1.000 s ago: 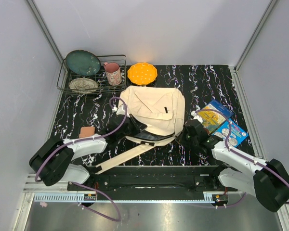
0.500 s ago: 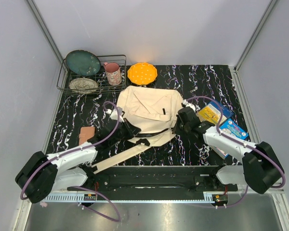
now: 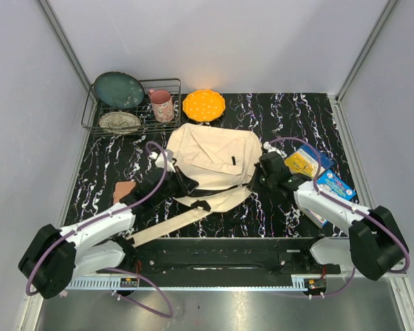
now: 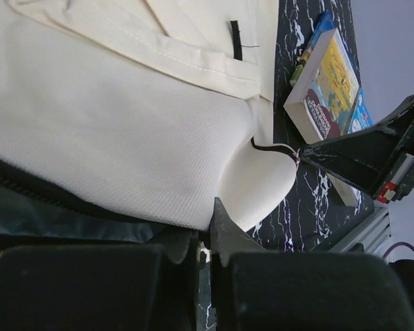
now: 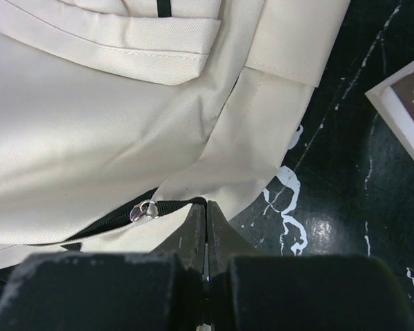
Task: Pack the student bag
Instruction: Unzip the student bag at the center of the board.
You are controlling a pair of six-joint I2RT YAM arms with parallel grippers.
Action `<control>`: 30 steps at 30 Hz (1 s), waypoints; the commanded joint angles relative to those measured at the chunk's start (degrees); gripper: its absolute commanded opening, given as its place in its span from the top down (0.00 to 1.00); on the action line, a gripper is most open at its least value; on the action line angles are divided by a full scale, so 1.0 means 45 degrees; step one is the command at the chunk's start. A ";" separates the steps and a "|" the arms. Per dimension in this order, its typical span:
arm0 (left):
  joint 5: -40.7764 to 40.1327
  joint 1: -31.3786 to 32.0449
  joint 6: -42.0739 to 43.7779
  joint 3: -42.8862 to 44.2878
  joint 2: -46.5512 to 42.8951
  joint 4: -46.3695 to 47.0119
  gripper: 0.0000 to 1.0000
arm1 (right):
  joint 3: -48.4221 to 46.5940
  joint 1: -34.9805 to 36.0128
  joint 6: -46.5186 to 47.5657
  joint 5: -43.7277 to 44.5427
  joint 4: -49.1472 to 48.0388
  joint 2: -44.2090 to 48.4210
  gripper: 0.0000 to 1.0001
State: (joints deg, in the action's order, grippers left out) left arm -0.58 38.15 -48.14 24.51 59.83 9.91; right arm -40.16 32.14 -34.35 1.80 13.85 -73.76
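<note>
The student bag (image 3: 214, 155) lies flat mid-table, cream canvas with its flap up and a long strap (image 3: 169, 226) trailing toward the near edge. My left gripper (image 3: 186, 185) sits at its near-left corner. In the left wrist view that gripper (image 4: 208, 222) is shut on the bag's fabric edge (image 4: 159, 158), beside the dark zipper opening. My right gripper (image 3: 259, 178) is at the bag's right side. In the right wrist view it (image 5: 205, 207) is shut on the black zipper pull (image 5: 179, 204), which leads to the silver slider (image 5: 145, 210).
Two books (image 3: 307, 162) (image 3: 333, 186) lie right of the bag, close to the right arm. A small brown block (image 3: 124, 189) rests on the left. At the back are a wire rack (image 3: 131, 107) with plates, a pink mug (image 3: 161, 105) and an orange plate (image 3: 203, 105).
The right gripper has moved slightly farther back at the bag's right side. The left arm has shifted slightly left. The bag's dark opening has narrowed. Both grippers stayed shut.
</note>
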 commanded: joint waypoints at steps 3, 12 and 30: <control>0.0871 -0.0334 0.1165 0.1154 0.1018 0.0122 1.00 | 0.0488 -0.0717 0.0251 0.0168 0.0556 0.1602 1.00; 0.1555 -0.0042 0.1577 0.2093 0.1748 -0.0564 0.09 | 0.0525 -0.0716 0.0876 -0.3743 0.0009 0.1878 1.00; -0.2212 0.5915 0.8564 0.3632 0.2306 -0.0757 0.01 | 0.0117 -0.0716 0.0817 -0.3447 -0.0070 0.1546 1.00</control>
State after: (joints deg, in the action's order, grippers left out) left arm -4.73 62.59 -18.96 37.01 65.30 4.08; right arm -37.36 29.28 -31.27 -12.23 14.72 -67.94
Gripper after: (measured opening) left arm 0.988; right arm 0.009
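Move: The right part of the bag's front rim lies about 10 cm to the left hand's right, 5 cm back and some 6 cm lower; the black tab on that rim is nearer, 2 cm to the right and 5 cm back. The zipper pull is about 13 cm to its right, level fore and aft. From the right hand, that part of the rim lies 5 cm left and 5 cm back, the pull 3 cm left and 1 cm back, the yellow book 16 cm right and 7 cm ahead. The bag's cloth by the opened zipper is let go: the left fingers, still shut on it, dip slightly forward and down while opening wide, then carry back and right about 12 cm, rising and finally sinking again, swinging some 30 degrees clockwise over the front rim towards the right hand. The zipper's right end stays pinched in the right hand, which draws back about 3 cm and lifts a little. ##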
